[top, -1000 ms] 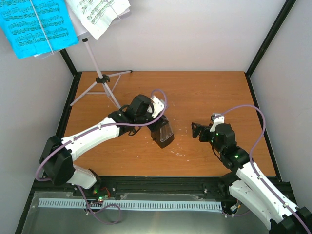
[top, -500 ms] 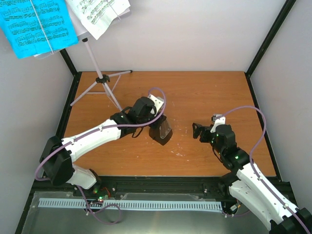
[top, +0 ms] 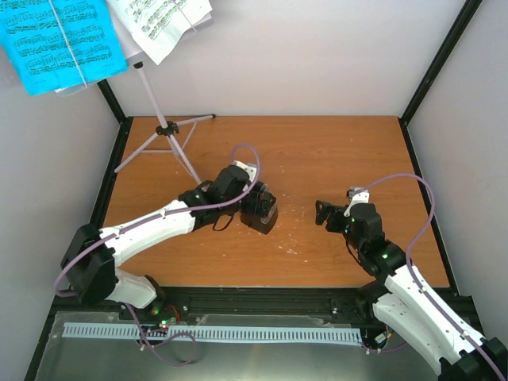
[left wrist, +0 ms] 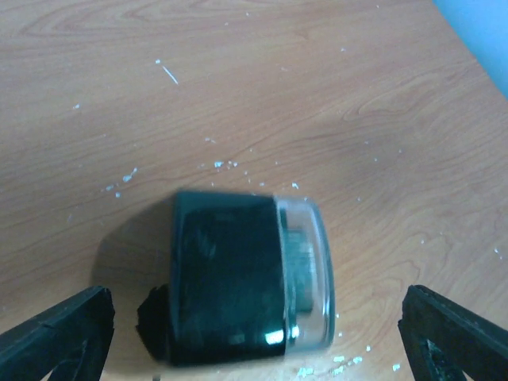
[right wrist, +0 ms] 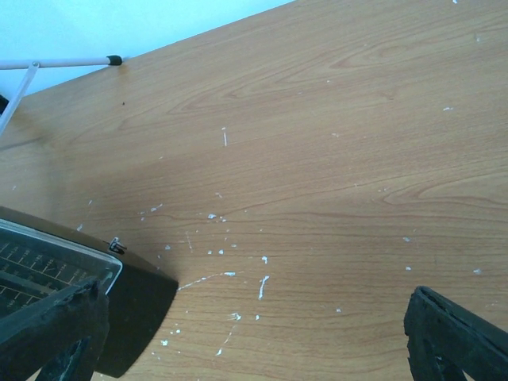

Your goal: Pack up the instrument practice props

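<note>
The black metronome (top: 265,217) with its clear cover rests on the wooden table (top: 333,151), left of centre. My left gripper (top: 255,203) hangs over it, open, with a finger well off either side and neither touching. From the left wrist the metronome (left wrist: 250,278) shows from above between the wide-apart fingertips (left wrist: 59,333). My right gripper (top: 324,213) is open and empty to its right, and the metronome's corner (right wrist: 87,294) shows in the right wrist view. The thin tripod music stand (top: 163,129) stands at the back left. It carries blue music sheets (top: 59,40) and white music sheets (top: 163,20).
Black frame posts (top: 438,59) and pale walls close in the table on three sides. One tripod leg (right wrist: 63,62) reaches along the back wall. A metal rail (top: 214,333) runs along the near edge below the arm bases.
My left gripper has set the tilted metronome down on the table and opened, letting it go. The right arm has barely moved.
</note>
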Tool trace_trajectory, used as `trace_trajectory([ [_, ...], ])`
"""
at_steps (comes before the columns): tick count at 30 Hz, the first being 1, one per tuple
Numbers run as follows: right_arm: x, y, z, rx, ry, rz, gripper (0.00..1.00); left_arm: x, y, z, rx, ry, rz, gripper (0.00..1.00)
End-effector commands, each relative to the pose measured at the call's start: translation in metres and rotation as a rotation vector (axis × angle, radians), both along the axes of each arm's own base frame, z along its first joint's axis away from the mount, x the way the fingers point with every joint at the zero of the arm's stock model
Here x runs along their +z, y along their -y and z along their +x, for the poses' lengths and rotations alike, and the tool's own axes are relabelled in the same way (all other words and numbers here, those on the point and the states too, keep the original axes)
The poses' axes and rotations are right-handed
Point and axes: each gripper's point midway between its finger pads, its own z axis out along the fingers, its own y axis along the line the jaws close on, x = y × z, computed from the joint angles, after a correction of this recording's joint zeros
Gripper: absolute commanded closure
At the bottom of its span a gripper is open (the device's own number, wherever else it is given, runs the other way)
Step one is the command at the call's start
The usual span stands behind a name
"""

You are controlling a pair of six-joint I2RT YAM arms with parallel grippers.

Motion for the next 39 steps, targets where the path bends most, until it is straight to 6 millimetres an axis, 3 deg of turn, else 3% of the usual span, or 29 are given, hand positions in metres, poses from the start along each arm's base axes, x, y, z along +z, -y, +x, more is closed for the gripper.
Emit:
trace_trajectory([
  [1,-0.003,-0.005,-0.001,0.009,-0.024,0.051,0.00,0.029,-0.004,-0.008,-0.039,0.076,-0.083,0.01],
  [6,-0.027,-0.024,-0.004,0.065,-0.120,0.141,0.00,0.017,-0.020,-0.012,-0.142,0.027,-0.168,0.01],
  [9,-0.038,-0.031,-0.005,0.084,-0.176,0.159,0.00,0.028,-0.014,-0.022,-0.265,0.097,-0.241,0.00],
  [14,-0.039,-0.039,-0.004,0.126,-0.181,0.162,0.00,0.023,-0.024,-0.018,-0.360,0.129,-0.278,0.01],
  [20,-0.037,-0.038,-0.009,0.138,-0.171,0.160,0.00,0.020,-0.022,-0.018,-0.468,0.194,-0.287,0.00],
  [29,-0.034,-0.038,-0.015,0.152,-0.158,0.167,0.00,0.001,-0.009,-0.031,-0.563,0.092,-0.345,0.01],
  [36,-0.028,-0.034,-0.019,0.151,-0.148,0.154,0.00,-0.009,0.023,-0.069,-0.643,0.018,-0.368,0.01],
  [39,-0.029,-0.029,-0.022,0.139,-0.154,0.140,0.00,-0.017,0.031,-0.074,-0.626,-0.009,-0.359,0.01],
])
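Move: The metronome, already let go, stands almost straight under the left hand, its middle about 8 cm below the hand point and between the spread fingers. The music stand's near foot lies some 13 cm to the left of the metronome and about level with it; the far foot is about 14 cm left and 31 cm ahead. For the right hand, the metronome is around 16 cm to its left, level fore-and-aft and about 7 cm lower. Still wide open, the left hand ends close beside the metronome's near left side, contact not certain: it slides left about 3.5 cm, then swings back and to the right, finishing some 6 cm back, while the wrist turns about 35 degrees clockwise and its left side dips. The right hand, also open, moves about 4 cm left towards the metronome, dipping nearly 5 cm and rising again by 2. ##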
